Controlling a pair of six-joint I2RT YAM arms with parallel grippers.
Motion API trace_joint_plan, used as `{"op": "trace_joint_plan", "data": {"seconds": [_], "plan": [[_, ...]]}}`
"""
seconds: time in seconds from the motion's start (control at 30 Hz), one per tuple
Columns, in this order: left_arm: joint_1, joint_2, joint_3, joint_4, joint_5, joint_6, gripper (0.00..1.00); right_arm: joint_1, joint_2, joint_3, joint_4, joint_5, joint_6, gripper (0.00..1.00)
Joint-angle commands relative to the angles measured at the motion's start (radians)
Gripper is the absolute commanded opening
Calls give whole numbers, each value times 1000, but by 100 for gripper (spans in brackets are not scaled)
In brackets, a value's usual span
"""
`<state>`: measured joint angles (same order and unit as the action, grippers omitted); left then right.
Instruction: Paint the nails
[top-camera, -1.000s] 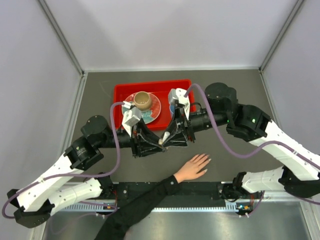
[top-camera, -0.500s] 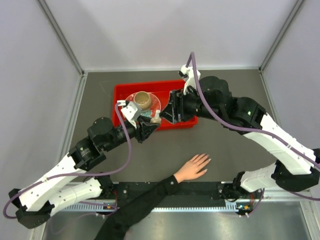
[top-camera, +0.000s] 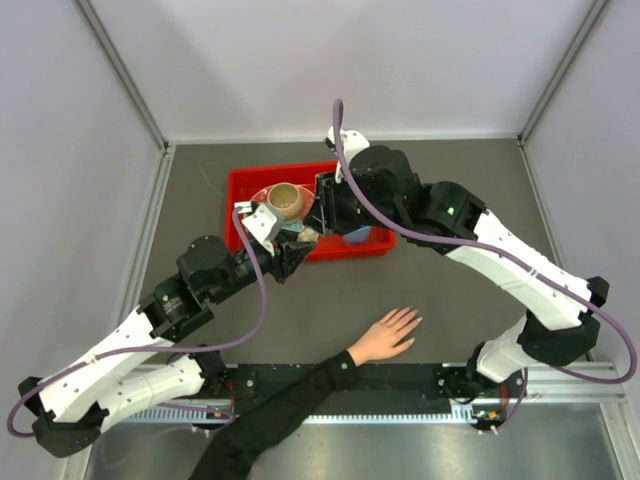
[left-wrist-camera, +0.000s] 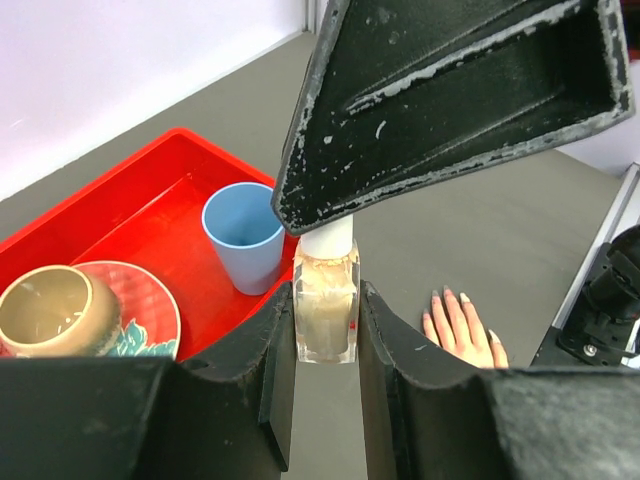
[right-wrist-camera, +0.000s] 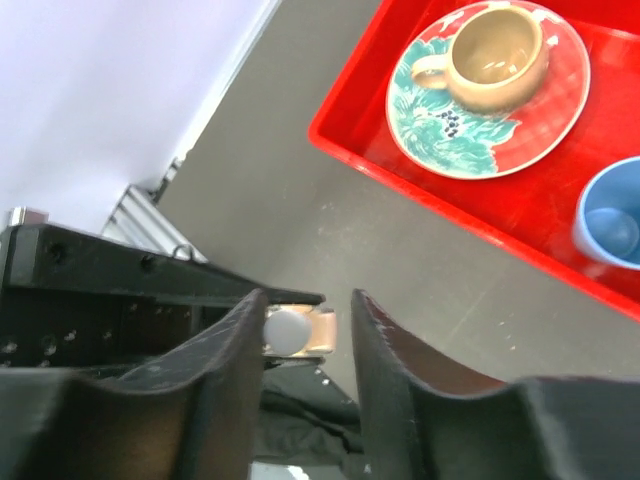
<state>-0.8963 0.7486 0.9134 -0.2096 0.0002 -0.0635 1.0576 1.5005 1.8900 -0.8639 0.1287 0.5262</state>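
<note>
A light-skinned hand (top-camera: 385, 338) in a black sleeve lies flat at the table's near edge, fingers spread, its pale nails (top-camera: 412, 319) pointing right. The nails (left-wrist-camera: 447, 296) also show in the left wrist view. My left gripper (top-camera: 297, 245) is shut on a clear nail polish bottle (left-wrist-camera: 325, 312) with beige polish, held up beside the tray's front edge. My right gripper (top-camera: 318, 222) comes at it from above. Its jaws straddle the bottle's pale cap (right-wrist-camera: 288, 331): one finger touches the cap, the other stands apart from it.
A red tray (top-camera: 240, 190) stands at the back, holding a patterned plate (right-wrist-camera: 432, 118) with a tan cup (top-camera: 284, 200) and a blue cup (left-wrist-camera: 243, 233). The sleeved forearm (top-camera: 280, 405) crosses the near edge between the arm bases.
Both grippers have moved away from the hand towards the tray, the left one carrying the bottle. The right arm swung down and left over the tray and now meets the bottle's cap from above.
</note>
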Motion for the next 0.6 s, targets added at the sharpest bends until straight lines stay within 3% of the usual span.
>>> {"op": "trace_joint_plan", "data": {"seconds": [0.0,0.13,0.17,0.2,0.23,0.33,0.43,0.57], "plan": [[2,-3,19,55,-38,-1,0,16,6,64,-17,-9,-11,28],[2,3,41,30,-54,-45,0,16,-5,41,-12,-41,-17,25],[2,0,41,32,-49,-51,0,18,-9,37,-7,-63,-17,20],[2,-5,45,33,-43,-62,0,16,-11,32,-1,-73,-20,7],[2,-3,48,32,-31,-70,0,15,-13,29,-1,-83,-22,0],[2,-2,70,15,33,-88,0,4,-32,11,17,-124,-52,0],[2,6,105,-23,199,-94,0,-24,-81,-52,84,-289,-156,0],[2,20,156,-54,472,-122,0,-65,-184,-210,213,-698,-394,0]]}}
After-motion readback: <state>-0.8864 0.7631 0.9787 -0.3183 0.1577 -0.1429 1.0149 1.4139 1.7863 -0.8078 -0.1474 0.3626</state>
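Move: The white cap of the nail polish bottle already sits between the right hand's open fingers, only about 1 cm back and 1 cm left of their midpoint, level with it. The bottle itself is held at the left hand's pads, so the cap is some 3 cm above that hand, 1 cm forward and 1 cm to its right. From the right hand, the blue cup is about 19 cm ahead, 9 cm right; the model hand 8 cm back, 17 cm right; both over 30 cm down. The white cap is pinched as the right fingers close on it from either side; the right hand then draws back about 3 cm, turning some 15 degrees counter-clockwise. The left hand keeps its grip on the bottle and, late on, also goes back about 3 cm and a little right, turning slightly clockwise and tipping down a little, so the two hands twist against each other. ##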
